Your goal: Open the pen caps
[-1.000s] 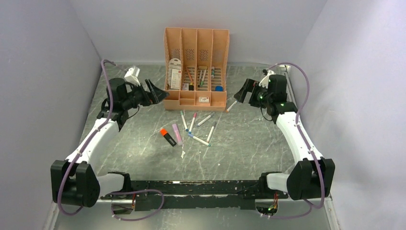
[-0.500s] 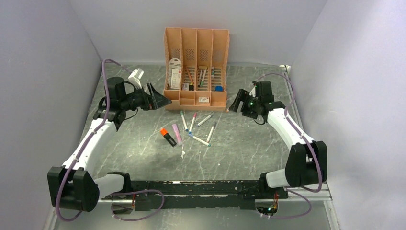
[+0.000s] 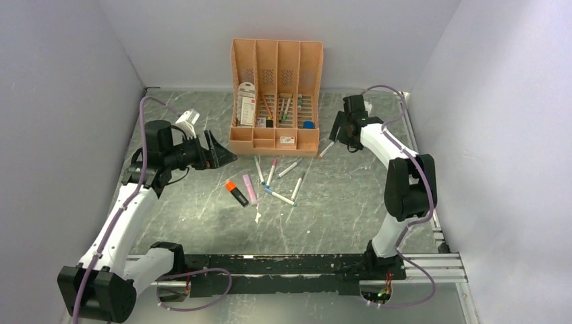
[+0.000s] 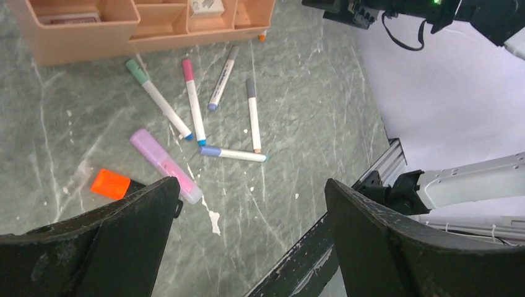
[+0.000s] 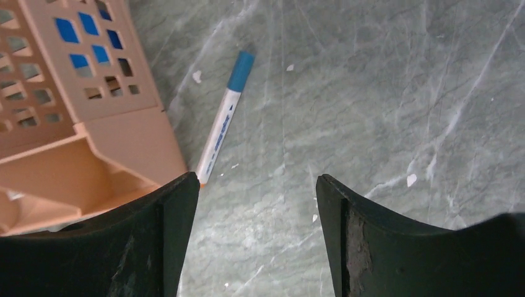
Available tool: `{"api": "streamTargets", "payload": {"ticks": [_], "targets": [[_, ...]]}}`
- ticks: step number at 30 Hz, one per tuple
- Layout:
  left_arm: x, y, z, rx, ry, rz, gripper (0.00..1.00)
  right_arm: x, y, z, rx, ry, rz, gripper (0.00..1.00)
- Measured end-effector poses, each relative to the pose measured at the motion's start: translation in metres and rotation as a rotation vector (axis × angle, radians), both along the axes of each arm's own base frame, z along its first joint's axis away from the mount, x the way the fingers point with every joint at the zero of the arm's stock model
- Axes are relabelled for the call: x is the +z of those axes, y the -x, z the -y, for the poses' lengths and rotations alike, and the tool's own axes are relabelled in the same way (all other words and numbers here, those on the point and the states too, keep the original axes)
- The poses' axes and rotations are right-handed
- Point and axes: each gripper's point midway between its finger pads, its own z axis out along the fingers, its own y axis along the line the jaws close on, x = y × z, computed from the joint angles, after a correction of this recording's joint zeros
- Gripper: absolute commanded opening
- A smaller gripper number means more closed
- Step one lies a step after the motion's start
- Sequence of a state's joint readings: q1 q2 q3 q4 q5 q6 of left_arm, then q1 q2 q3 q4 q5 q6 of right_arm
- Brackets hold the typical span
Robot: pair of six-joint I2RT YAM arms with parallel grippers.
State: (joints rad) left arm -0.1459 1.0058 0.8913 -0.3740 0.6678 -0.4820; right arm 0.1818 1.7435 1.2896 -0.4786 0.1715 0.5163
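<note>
Several capped pens lie loose in front of the organizer: an orange-capped highlighter (image 3: 236, 192), a pink highlighter (image 3: 249, 188) and slim white markers (image 3: 278, 177). The left wrist view shows their green cap (image 4: 137, 69), pink cap (image 4: 187, 68), grey cap (image 4: 251, 88) and orange cap (image 4: 110, 184). My left gripper (image 3: 219, 150) hovers left of the pile, open and empty (image 4: 251, 204). My right gripper (image 3: 335, 132) hangs open over bare table (image 5: 257, 185), just beside a lone marker (image 5: 220, 133) with a blue cap (image 5: 241, 62) at the organizer's right front corner.
The peach desk organizer (image 3: 276, 98) stands at the back centre with pens and cards in it; its corner (image 5: 124, 142) sits close to my right gripper's left finger. Grey walls close in both sides. A black rail (image 3: 283, 264) runs along the near edge.
My right arm has swung back and left toward the organizer's right corner, and its jaws have narrowed. My left gripper has drifted level toward the near rail, still wide open.
</note>
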Motion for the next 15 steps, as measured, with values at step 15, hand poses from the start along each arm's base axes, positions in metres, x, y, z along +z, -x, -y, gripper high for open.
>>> {"api": "streamTargets", "payload": {"ticks": [15], "targets": [[-0.014, 0.005, -0.010, 0.043, -0.061, -0.030, 0.99, -0.046, -0.034, -0.016, -0.011, 0.054, -0.084, 0.67]]}}
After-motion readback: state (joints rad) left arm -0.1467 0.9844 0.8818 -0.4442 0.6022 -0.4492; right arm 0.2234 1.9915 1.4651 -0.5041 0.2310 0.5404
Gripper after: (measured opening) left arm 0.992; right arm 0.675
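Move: Ahead of the right hand by about 6 cm, some 3 cm to its left and 9 cm below, lies the blue-capped pen. The organizer's middle stands about 14 cm ahead and 23 cm left, near hand height. On the table, the grey-and-blue pen is 5 cm back and 18 cm left, the grey-capped pen 14 cm back and 16 cm left. From the left hand the blue-capped pen is about 24 cm ahead, 36 cm right and 23 cm below. Sinking about 5 cm while reaching some 3.5 cm forward, the right hand closes in on the blue-capped pen beside the organizer, easing about 1.5 cm to the left in the later part. The wrist tips a further 5 degrees or so downward; the fingers stay roughly two-thirds open, with nothing between them. ##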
